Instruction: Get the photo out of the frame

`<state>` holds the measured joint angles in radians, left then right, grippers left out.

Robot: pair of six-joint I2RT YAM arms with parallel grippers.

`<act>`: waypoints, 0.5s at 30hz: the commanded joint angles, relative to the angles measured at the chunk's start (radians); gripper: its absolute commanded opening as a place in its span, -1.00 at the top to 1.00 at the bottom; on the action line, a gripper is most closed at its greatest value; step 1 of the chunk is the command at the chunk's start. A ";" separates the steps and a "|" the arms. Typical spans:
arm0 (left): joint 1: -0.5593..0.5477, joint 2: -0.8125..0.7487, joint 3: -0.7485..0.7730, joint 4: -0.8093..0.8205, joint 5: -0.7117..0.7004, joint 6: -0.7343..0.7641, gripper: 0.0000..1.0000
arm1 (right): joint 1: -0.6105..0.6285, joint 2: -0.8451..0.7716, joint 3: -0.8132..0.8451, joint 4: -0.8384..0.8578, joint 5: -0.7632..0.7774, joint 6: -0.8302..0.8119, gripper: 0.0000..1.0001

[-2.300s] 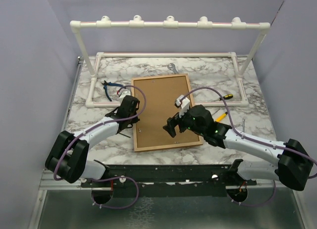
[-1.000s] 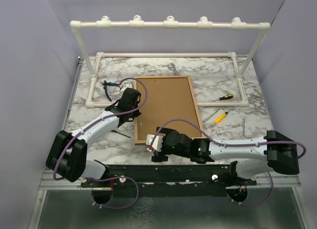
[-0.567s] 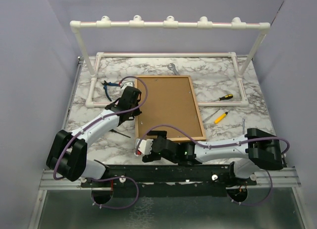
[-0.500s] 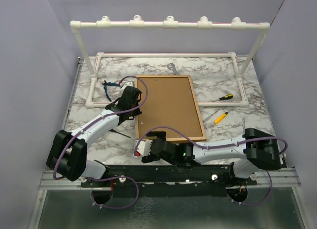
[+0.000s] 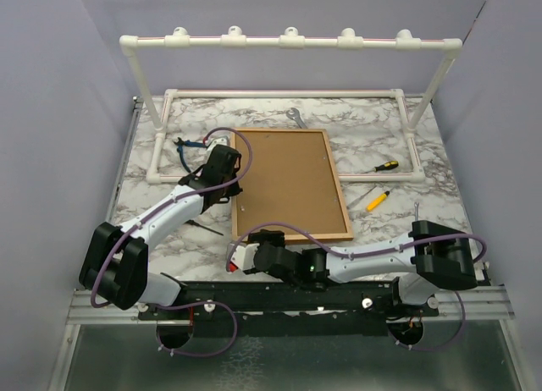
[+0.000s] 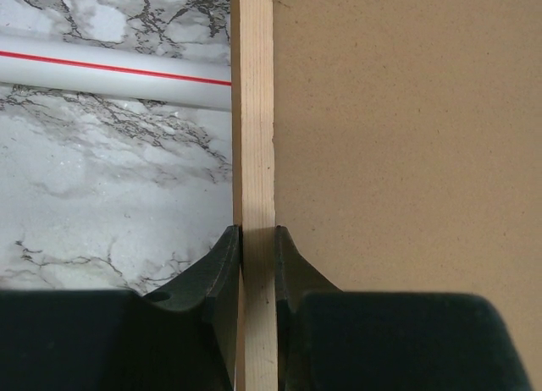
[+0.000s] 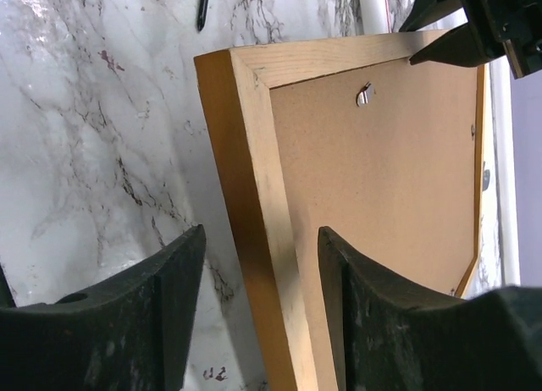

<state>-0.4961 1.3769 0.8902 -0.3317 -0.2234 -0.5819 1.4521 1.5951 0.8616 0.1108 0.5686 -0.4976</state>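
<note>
The frame (image 5: pixel 288 184) is held face down with its near edge raised off the marble table, its brown fibreboard back (image 6: pixel 398 137) up. The photo is hidden under that board. My left gripper (image 5: pixel 230 190) is shut on the frame's left wooden border (image 6: pixel 254 112), one finger on each side (image 6: pixel 256 230). My right gripper (image 5: pixel 261 239) reaches leftward along the near edge and straddles the near border (image 7: pixel 254 188) close to the near-left corner. It stands open (image 7: pixel 261 231), with a gap on both sides of the wood. A small metal clip (image 7: pixel 364 93) shows on the back.
A white pipe rack (image 5: pixel 288 41) spans the back of the table, and its base pipe (image 6: pixel 110 69) lies left of the frame. Blue pliers (image 5: pixel 185 150), a wrench (image 5: pixel 295 115), a yellow-black screwdriver (image 5: pixel 385 165), a yellow marker (image 5: pixel 378 200) and a black pen (image 5: pixel 203 228) lie around the frame.
My right arm swept from over the frame's middle down to its near-left corner, and its jaws narrowed around the border. The left gripper kept its hold on the left border.
</note>
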 commanded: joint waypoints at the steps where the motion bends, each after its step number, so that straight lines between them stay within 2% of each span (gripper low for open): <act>1: 0.013 -0.020 0.050 0.053 0.069 -0.009 1.00 | 0.018 0.017 0.021 -0.008 0.048 -0.017 -0.10; 6: 0.030 -0.016 0.052 0.053 0.096 -0.012 1.00 | 0.023 0.011 0.010 0.007 0.059 -0.015 0.22; 11: 0.058 -0.033 0.037 0.057 0.095 -0.033 1.00 | 0.024 -0.011 -0.006 0.018 0.045 -0.009 0.63; 15: 0.086 -0.065 0.017 0.072 0.103 -0.046 0.93 | 0.024 -0.019 -0.016 0.026 0.050 -0.002 0.78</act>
<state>-0.4435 1.3746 0.8921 -0.3317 -0.1448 -0.5941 1.4670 1.5955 0.8612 0.1120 0.5957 -0.5358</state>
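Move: Between the right hand's open fingers runs the frame's near rail, its part for gripping practically at the hand point. The frame's near-left corner is some 8 cm to the left and about 1 cm back; the backing board's middle lies about 14 cm ahead and 7 cm right. The screwdriver tip rests about 10 cm left, 1 cm ahead, lower down. From the left hand, that gripping spot is roughly 13 cm back and 7 cm right. Staying practically in place, the right hand closes its fingers from a bit over half open onto the near rail, one pad on the outer side and one inside the frame, and pinches it, its grip effort rising. The left hand keeps its pinch on the left rail, rolling only about 5 degrees. ##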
